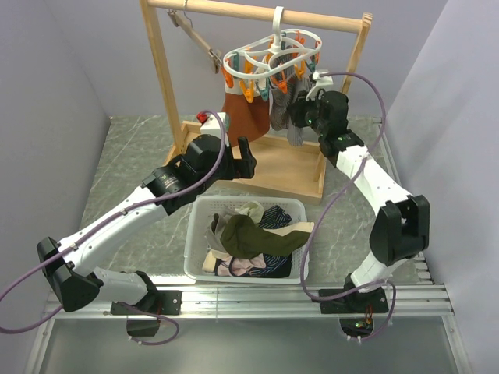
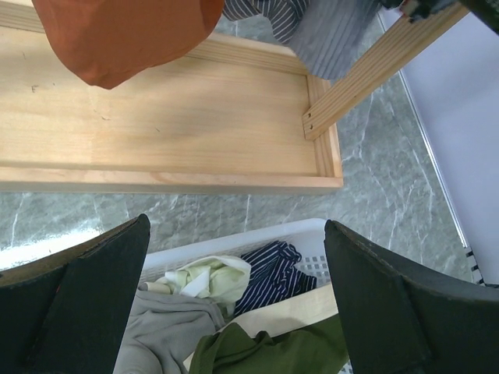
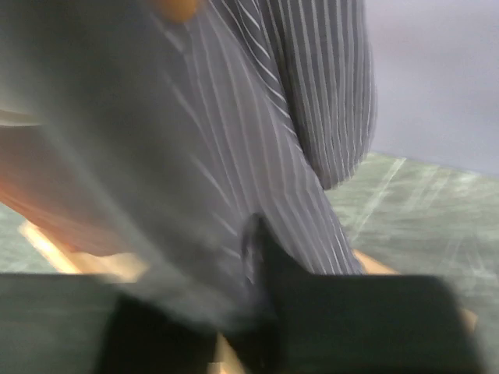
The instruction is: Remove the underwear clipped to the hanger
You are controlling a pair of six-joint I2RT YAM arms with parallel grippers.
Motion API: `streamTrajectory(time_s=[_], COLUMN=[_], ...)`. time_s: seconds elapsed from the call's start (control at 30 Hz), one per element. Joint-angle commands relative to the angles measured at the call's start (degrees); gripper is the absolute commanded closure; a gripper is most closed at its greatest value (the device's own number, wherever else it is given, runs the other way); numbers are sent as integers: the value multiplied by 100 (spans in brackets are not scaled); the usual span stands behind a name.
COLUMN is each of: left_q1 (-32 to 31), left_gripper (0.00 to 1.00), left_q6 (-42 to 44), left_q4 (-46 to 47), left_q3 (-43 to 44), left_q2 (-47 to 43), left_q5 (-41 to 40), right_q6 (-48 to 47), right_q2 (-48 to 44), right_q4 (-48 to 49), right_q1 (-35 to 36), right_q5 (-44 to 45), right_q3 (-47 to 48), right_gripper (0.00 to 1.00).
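Observation:
The white hanger [image 1: 273, 51] with orange and teal pegs hangs from a wooden rail. Clipped to it are rust-orange underwear [image 1: 245, 117] [image 2: 125, 39] and grey pin-striped underwear [image 1: 295, 117] [image 3: 257, 140]. My right gripper [image 1: 302, 115] [image 3: 234, 257] is up at the pin-striped piece, its jaws closed in on the cloth, which drapes over one finger. My left gripper [image 1: 240, 160] [image 2: 238, 226] hangs open and holds nothing, above the far rim of the white basket [image 1: 245, 204] [image 2: 234, 245]. Below the hanging rust-orange piece, olive green underwear [image 1: 257, 234] lies in the basket.
The wooden rack's base tray [image 1: 265, 167] [image 2: 156, 117] stands just behind the basket. In the basket lie a navy striped piece [image 2: 273, 273], a cream piece [image 2: 207, 280] and a taupe-grey piece [image 2: 168, 327]. Grey walls close in on both sides.

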Motion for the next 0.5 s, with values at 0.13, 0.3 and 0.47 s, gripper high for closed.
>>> streamTrajectory(time_s=[0.13, 0.3, 0.47], left_q1=[24, 24, -37], left_gripper=[1, 1, 1], left_q6=[-67, 73, 450], left_q4=[253, 375, 717], left_q3=[181, 163, 251], left_q2=[-124, -54, 52], left_q5=[50, 261, 814], right_q6=[450, 810, 1434], right_q2=[-371, -906, -1285], right_q4=[619, 593, 689], right_q1=[-69, -69, -34], right_q5=[-695, -1370, -2144], right_q3=[87, -441, -792], right_gripper=[100, 100, 100])
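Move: The striped grey underwear is right at the right hand's half-shut fingers, its middle about 2 cm ahead and 2 cm to the left, level with them. The hanger ring holding it is some 12 cm above, 3 cm ahead and 5 cm to the left; the brown underwear hangs roughly 13 cm to the left and 2 cm ahead, at about hand height. From the left hand the striped underwear lies about 20 cm ahead and 13 cm to the right, some 2 cm higher. The right hand edges barely forward while its half-open fingers shut fully, pinching a fold of the striped underwear just below the clips. With that grip kept, it quickly draws the cloth back towards the robot by about 6 cm, rising about 4 cm and drifting left as it goes, while the wrist turns some 15 degrees counter-clockwise and rolls its left side up. ##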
